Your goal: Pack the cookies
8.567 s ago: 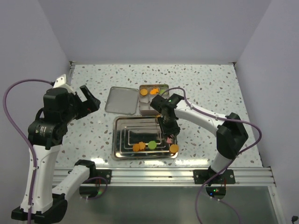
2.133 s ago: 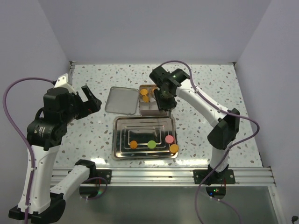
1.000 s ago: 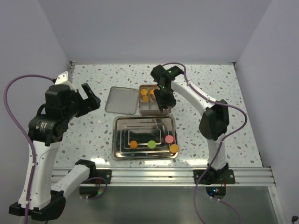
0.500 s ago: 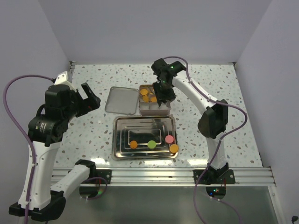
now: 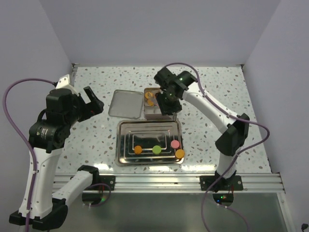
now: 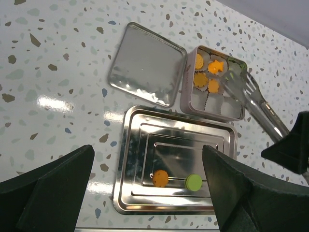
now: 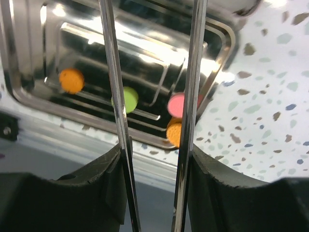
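Note:
Cookies lie in the steel tray [image 5: 123, 145]: an orange disc [image 5: 138, 149], a green one [image 5: 157, 149], a pink one [image 5: 175, 143] and another orange one [image 5: 179, 153]. More orange cookies [image 6: 200, 79] sit in the tin box [image 5: 155, 112]. My right gripper [image 5: 167, 99] is shut on metal tongs [image 6: 258, 104], whose tips hang over the box's right side. In the right wrist view the tong blades [image 7: 112, 72] stand apart with nothing between them; their tips are out of view. My left gripper [image 5: 92, 103] is open, raised at the left, away from the tray.
The box's lid [image 5: 126, 103] lies flat left of the box, behind the tray. White paper cups [image 6: 223, 104] line the box's compartments. An aluminium rail [image 5: 169, 182] runs along the table's near edge.
The right arm's elbow has swung out to the right while its gripper stays over the box with the tongs. The left arm and the tray's cookies have not moved.

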Controlling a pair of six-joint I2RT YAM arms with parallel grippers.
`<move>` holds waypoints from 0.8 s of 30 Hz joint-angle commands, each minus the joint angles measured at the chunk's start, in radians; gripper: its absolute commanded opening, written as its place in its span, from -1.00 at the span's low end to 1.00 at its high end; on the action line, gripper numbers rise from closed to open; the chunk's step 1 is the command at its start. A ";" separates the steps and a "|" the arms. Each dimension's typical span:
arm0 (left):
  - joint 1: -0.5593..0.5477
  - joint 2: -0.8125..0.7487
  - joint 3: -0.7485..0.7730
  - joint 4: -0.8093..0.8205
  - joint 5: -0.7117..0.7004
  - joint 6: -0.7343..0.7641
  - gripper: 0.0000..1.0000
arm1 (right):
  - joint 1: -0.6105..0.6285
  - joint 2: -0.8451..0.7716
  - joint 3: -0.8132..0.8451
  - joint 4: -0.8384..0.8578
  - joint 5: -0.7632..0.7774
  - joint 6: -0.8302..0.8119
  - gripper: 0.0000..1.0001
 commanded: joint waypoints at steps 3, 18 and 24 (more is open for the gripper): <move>-0.005 -0.009 -0.017 0.046 0.026 -0.013 1.00 | 0.217 -0.137 -0.134 -0.038 0.022 0.079 -0.05; -0.005 -0.036 -0.044 0.046 0.072 -0.012 1.00 | 0.610 -0.159 -0.389 0.059 0.044 0.280 -0.04; -0.005 -0.064 -0.053 0.017 0.071 -0.012 1.00 | 0.639 -0.116 -0.378 0.065 0.033 0.292 -0.04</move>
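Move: My right hand holds the tongs, already empty. The left orange cookie on the tray lies about 11 cm back, 15 cm to its left and 18 cm below. At much the same depth below, the green cookie is some 12 cm back and 5 cm left, the pink one about 9 cm back and 3 cm right. The box sits roughly 13 cm ahead and 4 cm left. From my left hand, that orange cookie is about 5 cm back and 13 cm right, 31 cm down. I swing the tongs away from the box and back over the tray with my right hand, about 23 cm towards my base and some 5 cm left. After a slight rise I sink about 5 cm net, turning roughly 20 degrees counter-clockwise, so the parted tips come in around the left orange cookie; my grip on the tongs stays as it is. ##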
